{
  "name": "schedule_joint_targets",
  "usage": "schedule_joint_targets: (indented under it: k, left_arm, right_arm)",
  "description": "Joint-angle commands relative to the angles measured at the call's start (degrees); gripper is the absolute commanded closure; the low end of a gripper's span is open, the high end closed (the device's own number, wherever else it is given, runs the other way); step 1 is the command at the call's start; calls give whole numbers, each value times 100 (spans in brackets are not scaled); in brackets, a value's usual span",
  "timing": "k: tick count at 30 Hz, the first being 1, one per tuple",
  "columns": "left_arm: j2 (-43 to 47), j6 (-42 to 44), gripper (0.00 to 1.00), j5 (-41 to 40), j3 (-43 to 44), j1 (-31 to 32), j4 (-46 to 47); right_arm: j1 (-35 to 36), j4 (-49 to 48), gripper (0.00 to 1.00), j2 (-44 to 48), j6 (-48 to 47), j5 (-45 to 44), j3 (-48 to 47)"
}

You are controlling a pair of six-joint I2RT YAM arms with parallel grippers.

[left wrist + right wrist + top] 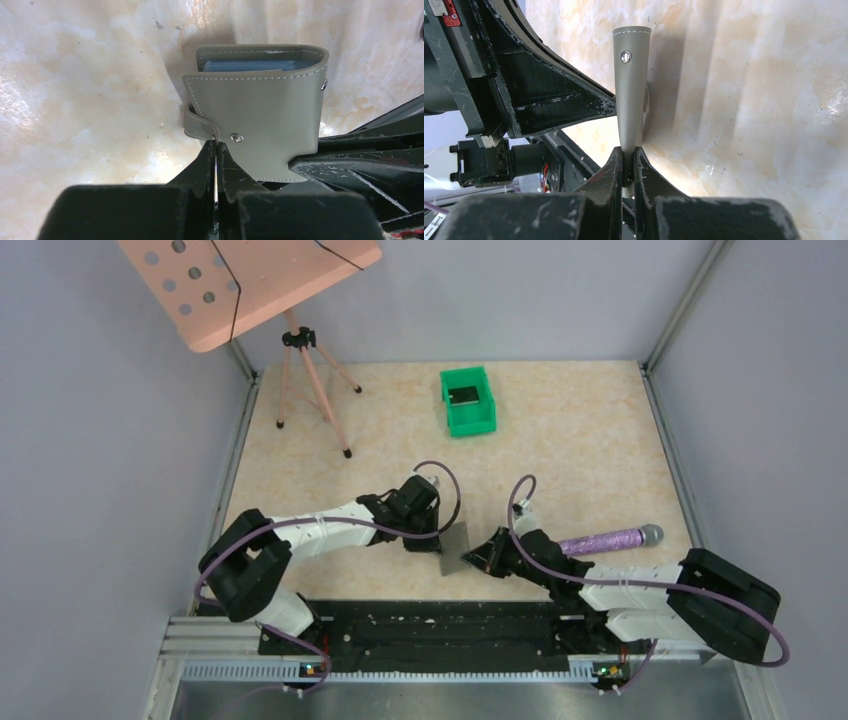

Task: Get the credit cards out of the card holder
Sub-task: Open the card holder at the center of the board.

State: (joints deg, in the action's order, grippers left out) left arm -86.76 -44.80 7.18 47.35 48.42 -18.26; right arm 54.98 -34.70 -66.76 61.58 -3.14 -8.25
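Note:
The card holder (455, 549), a small flat grey wallet with white stitching, is held off the table between both arms. In the left wrist view the card holder (260, 120) faces me, and my left gripper (216, 144) is shut on its snap strap (197, 125). Bluish layers (250, 65) show inside its top edge; I cannot tell whether they are the credit cards. In the right wrist view the card holder (630, 95) stands edge-on, with my right gripper (628, 151) shut on its near edge. From above, the left gripper (432, 539) and right gripper (479, 558) flank it.
A green bin (470, 424) stands at the back centre with a dark flat thing (464, 395) inside. A purple cylinder (602, 540) lies behind the right arm. A pink perforated board on a tripod (300, 340) stands at the back left. Walls enclose the table.

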Motion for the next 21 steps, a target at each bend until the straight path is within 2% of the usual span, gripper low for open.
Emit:
schedule_joint_targets:
  k: [1, 5, 9, 12, 15, 21]
  left_arm:
    - [130, 162, 100, -181, 77, -13, -115]
    - [259, 172, 100, -374, 86, -11, -278]
    - [409, 197, 100, -473, 36, -13, -360]
    - [510, 66, 100, -246, -152, -10, -83]
    - [606, -85, 100, -48, -417, -11, 183]
    - [837, -254, 100, -205, -770, -16, 346]
  right_arm:
    - [50, -105, 100, 225, -62, -186, 63]
    - [45, 130, 100, 392, -79, -307, 135]
    - [11, 777, 100, 646, -152, -474, 50]
    - [-84, 1759, 82, 943, -320, -704, -235]
    - [-96, 2597, 71, 1316, -619, -983, -546]
    - [-95, 3684, 63, 1561, -802, -1216, -1070]
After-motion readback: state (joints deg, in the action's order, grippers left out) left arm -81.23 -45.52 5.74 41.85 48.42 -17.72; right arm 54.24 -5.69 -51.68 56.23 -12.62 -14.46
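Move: The card holder is already pinched by both hands. Its middle lies about 3 cm right and 2 cm ahead of the left hand, which has the loose end of its closing strap. From the right hand, on its spine near the back, the middle is about 3 cm left and 3 cm ahead, 1 cm lower for both. The green box stands some 36 cm ahead and 6 cm right of the left hand, the purple tube about 31 cm right and 4 cm ahead of the right hand. Keeping its pinch on the strap end, the left hand draws it about 2 cm to the left, then also 1 cm back, while the right hand carries the spine to the right and slightly down. Midway the right fingers part to about a third open and let go of the spine, the hand reaching roughly 4 cm right before it lifts and eases forward, rolling and turning some 15 degrees. ##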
